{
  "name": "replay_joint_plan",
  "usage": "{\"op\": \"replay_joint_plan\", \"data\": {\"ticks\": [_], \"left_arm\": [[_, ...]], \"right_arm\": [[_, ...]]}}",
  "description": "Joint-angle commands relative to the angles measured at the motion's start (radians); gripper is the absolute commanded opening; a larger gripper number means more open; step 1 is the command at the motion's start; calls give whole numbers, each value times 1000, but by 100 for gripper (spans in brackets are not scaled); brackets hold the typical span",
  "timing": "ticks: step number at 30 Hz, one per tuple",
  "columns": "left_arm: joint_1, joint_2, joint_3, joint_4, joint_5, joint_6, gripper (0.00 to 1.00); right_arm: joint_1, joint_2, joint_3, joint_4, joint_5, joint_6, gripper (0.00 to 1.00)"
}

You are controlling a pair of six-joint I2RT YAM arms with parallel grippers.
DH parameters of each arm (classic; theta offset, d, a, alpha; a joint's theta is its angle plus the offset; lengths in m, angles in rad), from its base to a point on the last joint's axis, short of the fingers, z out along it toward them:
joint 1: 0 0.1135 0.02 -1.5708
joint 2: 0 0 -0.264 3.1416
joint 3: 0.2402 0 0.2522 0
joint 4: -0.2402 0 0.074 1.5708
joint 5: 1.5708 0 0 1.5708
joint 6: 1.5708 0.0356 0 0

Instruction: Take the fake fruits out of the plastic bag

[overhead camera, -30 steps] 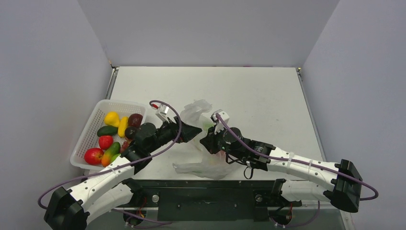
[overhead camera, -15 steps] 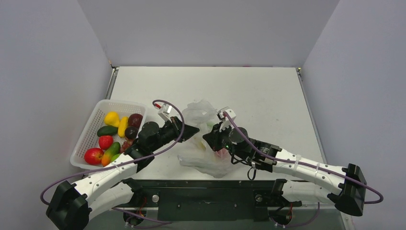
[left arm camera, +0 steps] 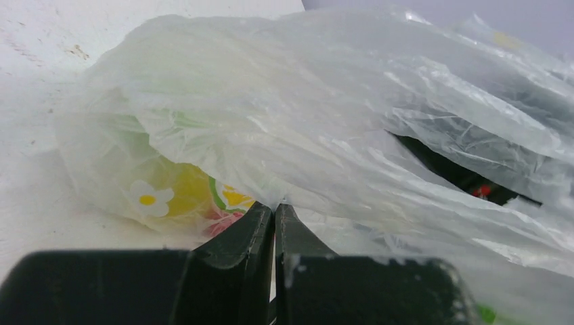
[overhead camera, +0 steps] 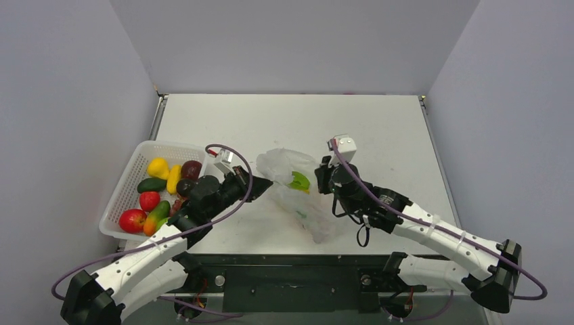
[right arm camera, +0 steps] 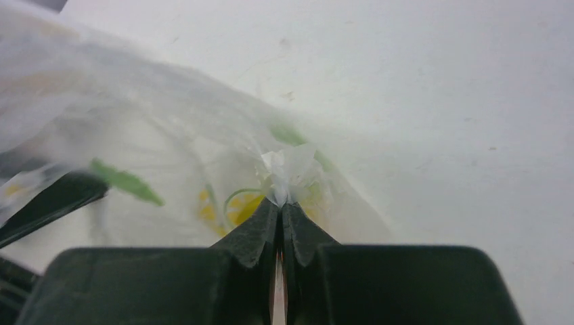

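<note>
The plastic bag lies stretched between both grippers at mid-table. My left gripper is shut on a fold of its film, near the bag's left side. On the right side, the right gripper is shut on a bunched corner of the film. A green-yellow patch shows through the film; I cannot tell whether it is a fruit or print. Yellow and pink-red shapes show inside the bag in the left wrist view. Several fake fruits lie in the white basket.
The white lattice basket stands at the left, close beside the left arm's forearm. The table's left edge meets a wall just beyond the basket. Purple cables loop over both arms.
My left gripper has shut on the bag's film. The right arm has swung right and away from me with its pinch of film, pulling the bag out flatter between the two grippers.
</note>
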Motion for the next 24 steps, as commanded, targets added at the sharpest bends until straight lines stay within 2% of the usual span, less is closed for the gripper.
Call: {"op": "replay_joint_plan", "data": {"ticks": [1,6,8,11,14,18,21,24], "left_arm": [[21,-99,25,-131,-68,46,0],[78,-164,60,-214,-44,70,0],[118,-175,86,-241,-10,75,0],[184,-136,137,-250,51,86,0],[226,-54,202,-199,165,62,0],[259,68,294,-93,271,-3,0],[261,103,375,-80,279,-1,0],[260,98,378,-82,269,1,0]], "right_arm": [[-134,-43,91,-120,125,-68,0],[-275,-20,202,-159,110,-131,0],[-390,8,251,-160,72,-150,0],[-521,92,324,-147,-19,-168,0],[-652,194,481,-140,-143,-176,0],[-692,359,742,-191,-296,-200,0],[-693,471,933,-268,-367,-209,0],[-694,505,945,-271,-419,-213,0]]}}
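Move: Both grippers already pinch the plastic bag, the left at its left side and the right at its right, some 16 cm apart. Its slack middle hangs about 8 cm to the right of the left gripper, 2 cm ahead and 9 cm below; from the right gripper it is roughly 8 cm left, 2 cm ahead and 10 cm below. The fruit basket stands some 42 cm left of the left gripper, 6 cm farther out and 15 cm lower. Keep both grippers shut on the plastic bag and stretch it: sweep the right one fast, about 21 cm forward, 16 cm up and out to the right, turning clockwise some 25 degrees, easing back a little left at the end. Draw the left one about 5 cm left first, away from the right, then forward and up, ending nearly 8 cm higher. ##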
